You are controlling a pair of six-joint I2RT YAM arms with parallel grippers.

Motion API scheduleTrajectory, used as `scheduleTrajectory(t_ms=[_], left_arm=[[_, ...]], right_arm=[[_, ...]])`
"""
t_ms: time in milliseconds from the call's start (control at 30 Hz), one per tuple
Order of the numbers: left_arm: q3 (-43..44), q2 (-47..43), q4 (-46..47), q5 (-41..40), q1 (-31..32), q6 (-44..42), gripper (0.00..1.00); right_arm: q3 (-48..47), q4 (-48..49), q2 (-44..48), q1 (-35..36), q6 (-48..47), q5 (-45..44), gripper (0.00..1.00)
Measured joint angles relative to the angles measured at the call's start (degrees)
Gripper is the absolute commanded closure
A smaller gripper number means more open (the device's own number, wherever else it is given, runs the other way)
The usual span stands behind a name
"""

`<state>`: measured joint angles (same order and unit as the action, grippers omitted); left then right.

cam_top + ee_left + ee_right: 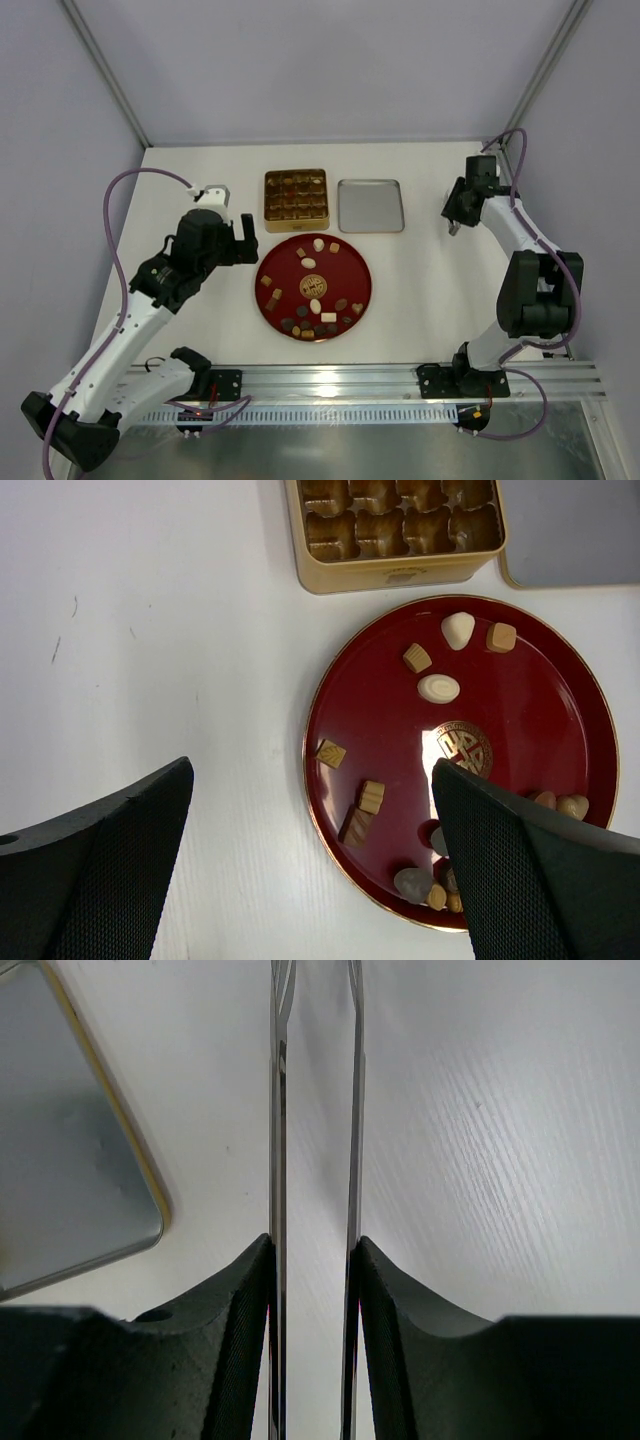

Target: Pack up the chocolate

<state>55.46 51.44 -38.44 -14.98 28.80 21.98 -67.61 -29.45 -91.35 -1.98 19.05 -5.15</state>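
Note:
Several pieces of chocolate [318,245] in brown, tan and cream lie scattered on the red round plate [362,285] at the table's middle. The left wrist view shows the chocolate [438,688] up close on the plate [520,710]. My left gripper [240,243] hangs wide open and holds nothing, just left of the plate; in its own view the left gripper [312,770] straddles the plate's left rim. My right gripper [457,215] is far right, part open around thin metal tongs [277,1110] whose two blades run between its fingers, over bare table; its wrist camera shows the right gripper [314,1241] there.
The gold box [296,194] with gridded compartments stands just behind the plate, also in the left wrist view as the box [390,575]. Its grey lid [370,205] lies to the box's right, and the lid [60,1130] sits left of the tongs.

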Motion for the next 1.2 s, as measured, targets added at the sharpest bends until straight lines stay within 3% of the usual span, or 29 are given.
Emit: scheduleTrajectory(t_ms=[333,1200], left_arm=[[0.0,-0.11,-0.02,0.59,0.0,0.0,0.0],[0.0,-0.09,0.0,2.16,0.0,0.04,0.0]], right_arm=[[2.38,4.52,-7.65,-1.27,0.42,0.04,0.45],[6.75,4.92,-7.89,-1.27,1.16,1.92,0.11]])
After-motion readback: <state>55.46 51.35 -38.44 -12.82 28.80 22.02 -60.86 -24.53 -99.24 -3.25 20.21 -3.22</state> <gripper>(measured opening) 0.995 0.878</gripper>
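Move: The right hand still squeezes the tongs nearly shut above bare white table; the spot where they will lie is about 10 cm below it and 2 cm back. The silver lid's middle is some 18 cm to the left and 3 cm farther out than the hand, also about 10 cm down. From the left hand, that same spot is about 50 cm right, 11 cm ahead and 21 cm below. The right hand lowers the tongs about 8 cm to the clear table right of the silver lid, quickly at first and then easing, drawing back a couple of centimetres while the wrist tips the fingers some 10 degrees steeper. The fingers start opening early on the way down and widen steadily to nearly full, letting the tong legs spread and coming free of them on both sides, with the hand finally staying low over the tongs as the last of the opening happens. ##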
